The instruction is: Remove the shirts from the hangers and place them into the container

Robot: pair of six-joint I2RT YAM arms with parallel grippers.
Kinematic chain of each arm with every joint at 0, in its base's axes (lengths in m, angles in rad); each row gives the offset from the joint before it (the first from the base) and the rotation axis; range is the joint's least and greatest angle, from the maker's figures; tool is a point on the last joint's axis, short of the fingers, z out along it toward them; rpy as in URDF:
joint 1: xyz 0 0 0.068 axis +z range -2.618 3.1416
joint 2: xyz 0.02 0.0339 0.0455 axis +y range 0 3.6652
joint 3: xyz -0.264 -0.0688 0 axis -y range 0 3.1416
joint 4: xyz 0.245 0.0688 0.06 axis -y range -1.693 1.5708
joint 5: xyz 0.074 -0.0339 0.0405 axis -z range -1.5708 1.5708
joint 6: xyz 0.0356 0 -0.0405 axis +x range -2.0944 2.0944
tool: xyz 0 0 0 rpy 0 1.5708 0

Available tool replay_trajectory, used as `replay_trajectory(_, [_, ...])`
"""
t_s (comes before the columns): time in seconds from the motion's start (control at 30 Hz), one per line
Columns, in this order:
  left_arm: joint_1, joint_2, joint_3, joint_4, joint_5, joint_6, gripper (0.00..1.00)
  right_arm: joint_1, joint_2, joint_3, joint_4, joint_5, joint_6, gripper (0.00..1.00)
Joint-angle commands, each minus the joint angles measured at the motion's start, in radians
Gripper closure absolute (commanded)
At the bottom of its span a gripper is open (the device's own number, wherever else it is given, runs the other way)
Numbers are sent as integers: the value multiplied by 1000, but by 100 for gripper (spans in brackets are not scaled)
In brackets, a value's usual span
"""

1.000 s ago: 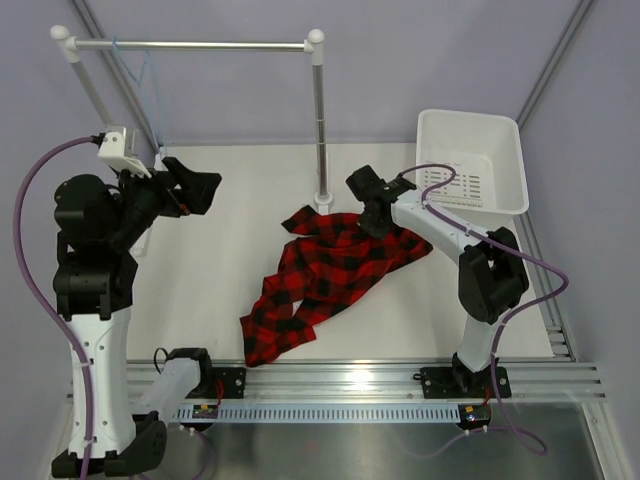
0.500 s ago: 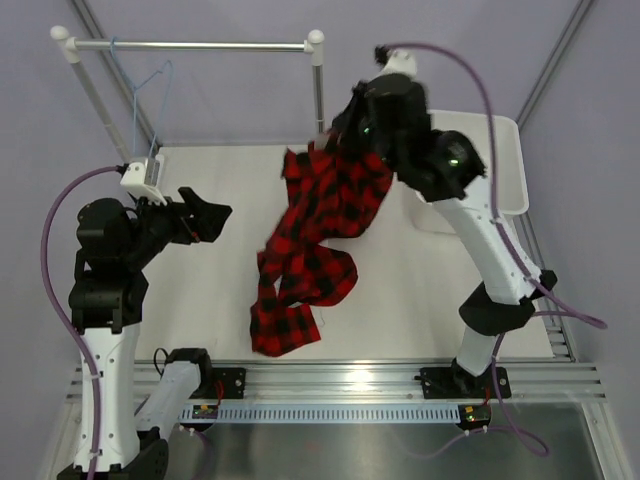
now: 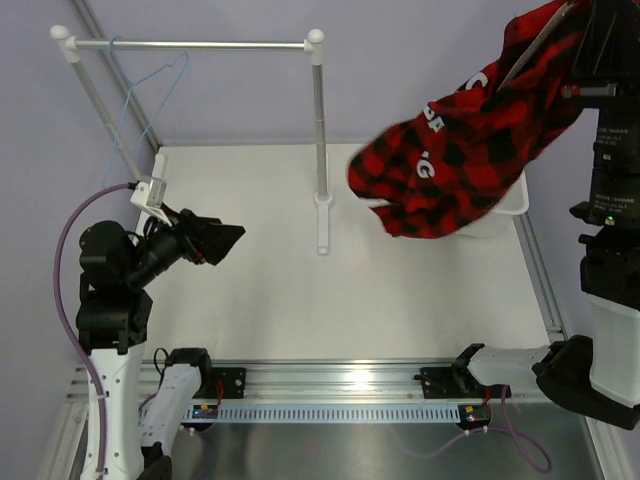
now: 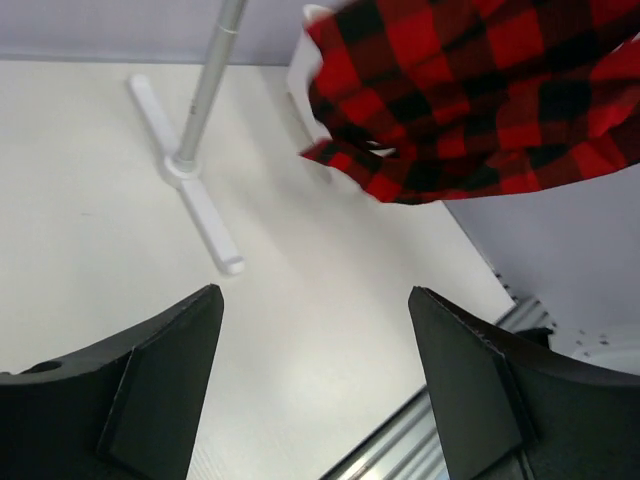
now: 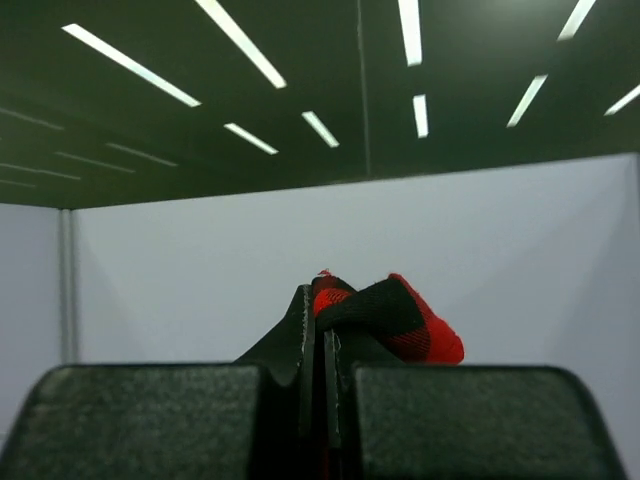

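Note:
The red-and-black checked shirt hangs bunched in the air at the upper right, over the white container, which it mostly hides. My right gripper is raised high and shut on a fold of the shirt; its fingers are out of the top view. The light-blue wire hanger hangs bare at the left end of the rack bar. My left gripper hovers over the left of the table, open and holding nothing. Its wrist view shows the shirt hanging ahead.
The white-and-silver clothes rack stands across the back, its right post and foot in the middle of the table. An aluminium rail runs along the near edge. Purple walls enclose the table.
My right arm has lifted the shirt off the table, up and to the right, until it hangs over the container. My left arm has dropped and swung toward the centre.

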State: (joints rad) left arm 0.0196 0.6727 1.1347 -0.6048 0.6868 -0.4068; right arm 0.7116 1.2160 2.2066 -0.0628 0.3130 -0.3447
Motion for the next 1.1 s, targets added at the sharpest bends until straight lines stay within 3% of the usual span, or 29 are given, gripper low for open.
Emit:
replay_trajectory(0.0, [-4, -47, -48, 164, 140, -89, 21, -1, 122, 51, 230, -73, -281, 100])
replay_trajectory(0.13, [-3, -87, -159, 259, 181, -144, 22, -6, 226, 169, 311, -95, -486, 100])
replay_trajectory(0.23, [-4, -108, -217, 352, 218, -211, 22, -15, 283, 220, 379, -100, -543, 100])
replay_trajectory(0.4, [-4, -105, -205, 278, 200, -139, 22, -14, 186, 107, 339, -117, -466, 100])
replay_trajectory(0.7, [-6, -130, -230, 284, 198, -158, 22, -12, -39, -67, 219, -103, -285, 100])
replay_trajectory(1.07, [-6, -188, -223, 186, 168, -142, 22, -14, -153, -42, 110, -195, -154, 100])
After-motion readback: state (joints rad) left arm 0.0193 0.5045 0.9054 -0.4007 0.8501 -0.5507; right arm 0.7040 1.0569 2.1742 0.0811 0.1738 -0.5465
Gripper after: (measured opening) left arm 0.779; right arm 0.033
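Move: The right hand already has one end of the red-and-black shirt pinched high in the air. The container's middle lies about 26 cm ahead of this hand, some 7 cm to its right and roughly 60 cm below, while the foot of the rack's near post is about 17 cm ahead, 26 cm left and 66 cm down. From the empty left hand the container is some 25 cm ahead, 50 cm to the right and 20 cm lower. Keeping its shut grip on the shirt's upper end, the right hand first swings some 7 cm forward and 6 cm left towards the rack, then reverses quickly, sweeping about 17 cm back and 12 cm right, so that it ends farther from the container and slightly higher, with fingers tipped nearly 20 degrees further up. The left hand, touching nothing, eases about 3 cm back, with a small shift right and down and a turn of some 10 degrees clockwise, its fingers staying open. ##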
